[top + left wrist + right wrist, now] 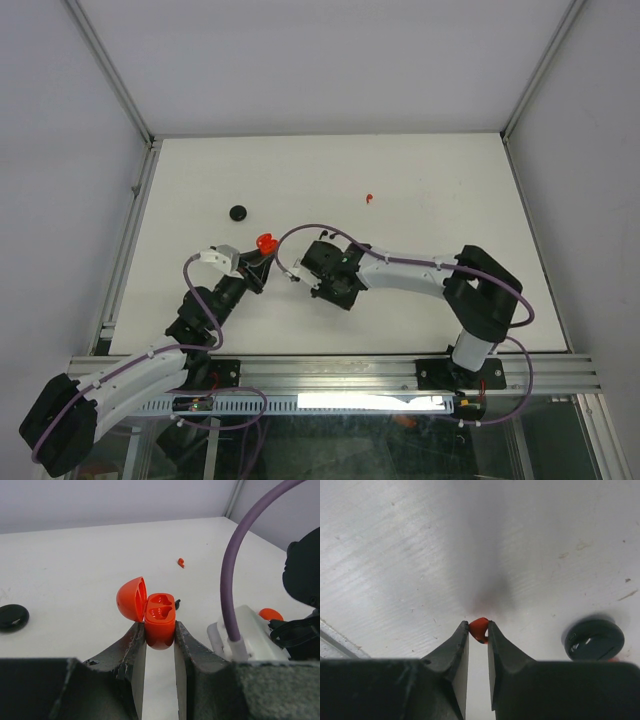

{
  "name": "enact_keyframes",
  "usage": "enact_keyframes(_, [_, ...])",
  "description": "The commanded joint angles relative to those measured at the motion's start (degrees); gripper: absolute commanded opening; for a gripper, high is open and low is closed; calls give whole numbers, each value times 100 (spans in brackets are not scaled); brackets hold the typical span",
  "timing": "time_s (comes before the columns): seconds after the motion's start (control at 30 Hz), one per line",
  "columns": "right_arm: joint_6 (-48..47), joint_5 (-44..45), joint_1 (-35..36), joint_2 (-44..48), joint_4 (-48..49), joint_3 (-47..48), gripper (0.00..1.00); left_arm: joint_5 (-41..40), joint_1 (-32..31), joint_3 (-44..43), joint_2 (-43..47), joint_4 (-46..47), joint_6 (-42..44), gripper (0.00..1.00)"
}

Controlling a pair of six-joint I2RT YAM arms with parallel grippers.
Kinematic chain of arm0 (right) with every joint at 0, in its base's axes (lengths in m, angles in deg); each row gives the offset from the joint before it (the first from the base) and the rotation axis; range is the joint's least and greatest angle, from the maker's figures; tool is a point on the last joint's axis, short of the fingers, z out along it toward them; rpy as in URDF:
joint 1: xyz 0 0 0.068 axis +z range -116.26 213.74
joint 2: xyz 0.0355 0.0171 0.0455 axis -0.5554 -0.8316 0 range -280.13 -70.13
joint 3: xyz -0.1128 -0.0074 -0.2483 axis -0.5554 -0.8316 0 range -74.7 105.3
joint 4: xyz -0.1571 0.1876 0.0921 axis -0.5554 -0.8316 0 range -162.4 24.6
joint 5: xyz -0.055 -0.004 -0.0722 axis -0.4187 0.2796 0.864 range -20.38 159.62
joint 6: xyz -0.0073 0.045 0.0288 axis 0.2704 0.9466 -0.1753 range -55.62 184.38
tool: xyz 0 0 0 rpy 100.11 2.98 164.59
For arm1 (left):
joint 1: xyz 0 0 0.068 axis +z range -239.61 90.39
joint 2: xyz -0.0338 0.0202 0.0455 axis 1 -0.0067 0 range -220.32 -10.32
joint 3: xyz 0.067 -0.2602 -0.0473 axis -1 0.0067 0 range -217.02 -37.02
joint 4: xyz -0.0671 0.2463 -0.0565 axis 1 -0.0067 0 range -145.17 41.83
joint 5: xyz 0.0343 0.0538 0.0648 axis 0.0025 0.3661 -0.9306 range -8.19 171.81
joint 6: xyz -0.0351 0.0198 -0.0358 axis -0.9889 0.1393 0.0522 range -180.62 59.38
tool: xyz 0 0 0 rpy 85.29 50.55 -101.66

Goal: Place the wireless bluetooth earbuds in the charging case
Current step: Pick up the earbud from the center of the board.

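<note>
My left gripper (160,626) is shut on the red charging case (160,614), which stands upright with its lid hinged open to the left and both sockets empty. From above, the case (266,243) sits left of the table's middle. My right gripper (478,625) is shut on a tiny red earbud (479,630) right at the tabletop. A second red earbud (181,562) lies farther back on the table (369,198). One small black earbud (177,601) peeks from behind the case.
A round black disc (239,212) lies left of the case. Another black disc (594,639) sits just right of my right fingers. A red disc (270,614) shows past the right arm's cable. The right wrist (338,272) hangs close to the case.
</note>
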State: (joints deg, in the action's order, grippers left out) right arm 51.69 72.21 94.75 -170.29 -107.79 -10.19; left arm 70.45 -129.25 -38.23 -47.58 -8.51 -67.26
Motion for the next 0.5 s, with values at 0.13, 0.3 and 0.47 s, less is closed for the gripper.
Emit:
enact_keyframes(0.13, [1009,99,-54,1239,827,-176,13,764,50,323,-10,942,117,0])
enact_keyframes(0.3, [1797,319,-79,1886,1249,-252,13,1158,44,318,-121,1359,148,0])
enact_keyframes(0.47, [2523,517,-76,2576,1645,-319,12,1523,46,302,-242,1825,262,0])
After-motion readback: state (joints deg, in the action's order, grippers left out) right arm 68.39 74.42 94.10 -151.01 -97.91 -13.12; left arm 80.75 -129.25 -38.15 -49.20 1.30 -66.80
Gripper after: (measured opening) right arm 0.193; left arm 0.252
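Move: The open red charging case, held in the left hand, lies about 9 cm ahead of the right hand, 17 cm to its left and 13 cm higher. From the right hand, a black round case sits some 8 cm ahead and 6 cm right; the pair of black earbuds lies about 18 cm ahead and 4 cm left, all near fingertip height. From the left hand, the pinched red earbud is about 8 cm back, 17 cm right and 13 cm below. Rising about 10 cm, the right hand carries the already pinched red earbud away from the board and a little left towards the red case, its down-pointing fingers swinging some 30 degrees out to the left. The left hand keeps its grip on the case, lifting it 3 to 4 cm while easing right and slightly back and turning clockwise to meet the earbud. ##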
